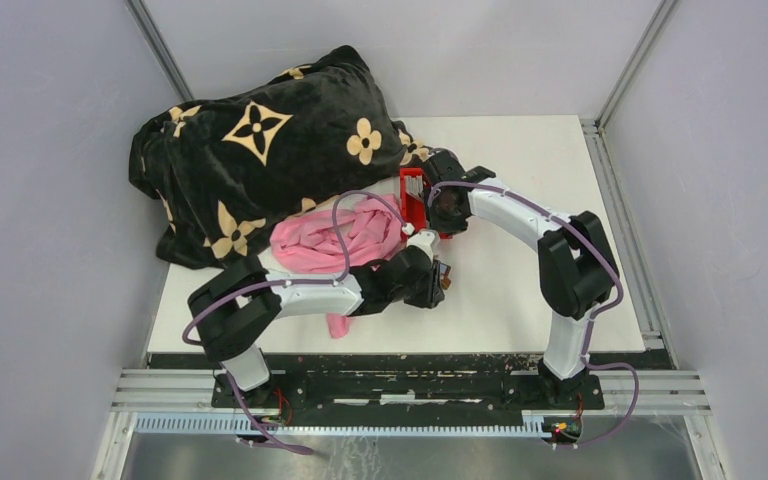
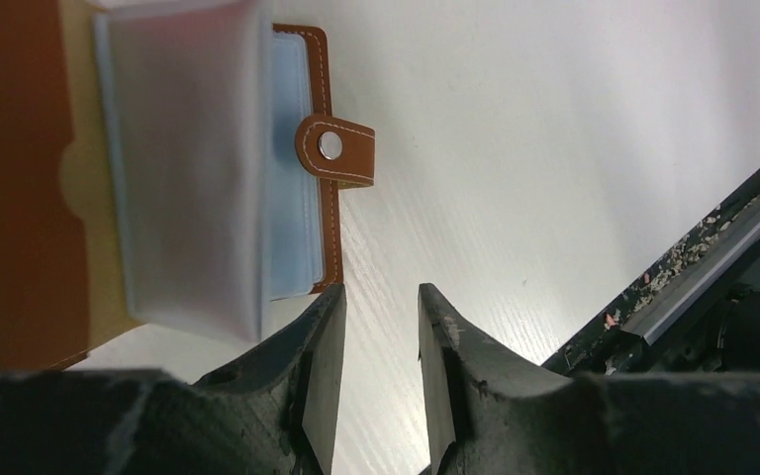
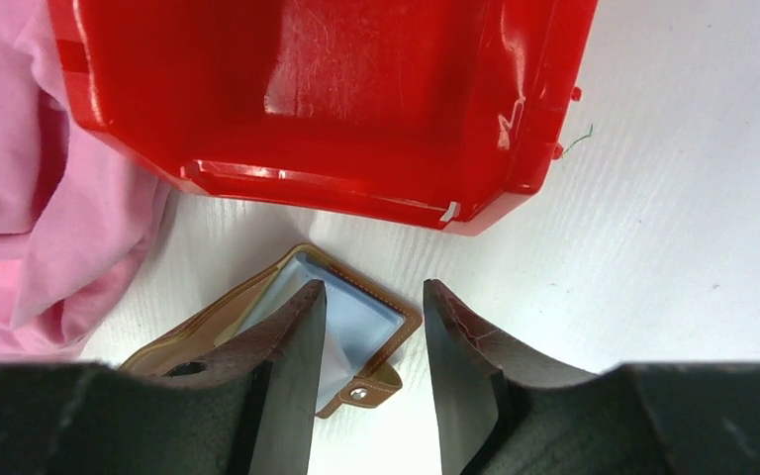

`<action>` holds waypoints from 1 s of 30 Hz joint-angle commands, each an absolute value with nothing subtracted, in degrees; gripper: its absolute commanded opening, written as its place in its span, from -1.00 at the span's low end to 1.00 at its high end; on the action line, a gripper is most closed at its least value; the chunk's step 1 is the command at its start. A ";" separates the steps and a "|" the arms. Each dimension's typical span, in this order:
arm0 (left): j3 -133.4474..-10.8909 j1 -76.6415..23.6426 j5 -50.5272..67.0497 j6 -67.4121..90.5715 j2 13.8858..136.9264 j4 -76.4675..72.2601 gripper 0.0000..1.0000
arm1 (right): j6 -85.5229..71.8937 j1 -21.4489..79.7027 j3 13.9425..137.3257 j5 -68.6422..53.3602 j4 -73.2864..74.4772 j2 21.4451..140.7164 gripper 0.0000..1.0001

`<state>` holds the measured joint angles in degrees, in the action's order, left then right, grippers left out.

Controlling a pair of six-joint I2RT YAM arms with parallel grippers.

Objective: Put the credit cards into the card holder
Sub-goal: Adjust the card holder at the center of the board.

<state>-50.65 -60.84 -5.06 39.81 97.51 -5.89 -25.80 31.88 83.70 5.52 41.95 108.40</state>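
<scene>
The card holder [image 2: 188,168] lies open on the white table, brown leather with pale clear pockets and a snap tab [image 2: 334,148]. My left gripper [image 2: 381,297] is open with only bare table between its fingers; its left fingertip [image 2: 329,297] sits at the holder's near corner. In the right wrist view the card holder [image 3: 361,312] lies just in front of the red bin. My right gripper [image 3: 371,292] hangs open above the holder's tab corner, holding nothing. No credit cards show in any view. From above, the left gripper hides most of the holder.
A red plastic bin [image 3: 307,183] [image 1: 412,190] stands beside the holder. A pink cloth [image 1: 335,235] [image 3: 20,198] lies left of it. A black blanket [image 1: 260,150] with beige flowers fills the back left. The table's metal front rail [image 2: 693,287] runs close to the left gripper.
</scene>
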 commanded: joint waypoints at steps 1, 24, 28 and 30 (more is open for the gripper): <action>-53.42 -60.70 -10.21 35.18 92.77 -1.49 -0.18 | -25.16 32.13 86.68 6.99 42.47 103.47 -0.05; -54.56 -56.21 -19.30 31.82 95.37 4.89 -0.12 | -24.71 32.14 93.71 6.94 44.40 105.62 -0.03; -54.04 -55.63 -20.29 31.73 95.41 4.75 -0.12 | -24.20 32.09 96.92 7.12 45.71 106.99 -0.02; -53.75 -55.18 -20.35 31.64 95.45 4.58 -0.12 | -23.88 32.11 98.76 7.20 46.39 108.02 -0.01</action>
<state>-52.99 -56.10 -17.91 34.59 95.26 4.86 -25.12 31.88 93.91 5.72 45.58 106.32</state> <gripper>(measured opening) 0.439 0.488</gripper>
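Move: The open card holder lies about 6 cm ahead of the left hand, 1 cm to its left and 3 cm lower, its cover standing up on the left side. The red box is some 22 cm ahead of that hand and 1 cm left, the pink cloth 14 cm ahead and 18 cm left. From the right hand, the box is about 8 cm ahead and 5 cm left, 4 cm lower; the holder is 8 cm back, 6 cm left and 5 cm lower. The left hand lifts barely 2 cm, then sweeps left about 6 cm and forward 5 cm, sinking back to its starting height. It goes from the clasp side round to the holder's near left corner and the raised cover, left side tipping up and turning some 10 degrees counter-clockwise, fingers staying part open. The right hand, fingers open and empty, rises about 7 cm away from the holder, drifting forward beside the box. ##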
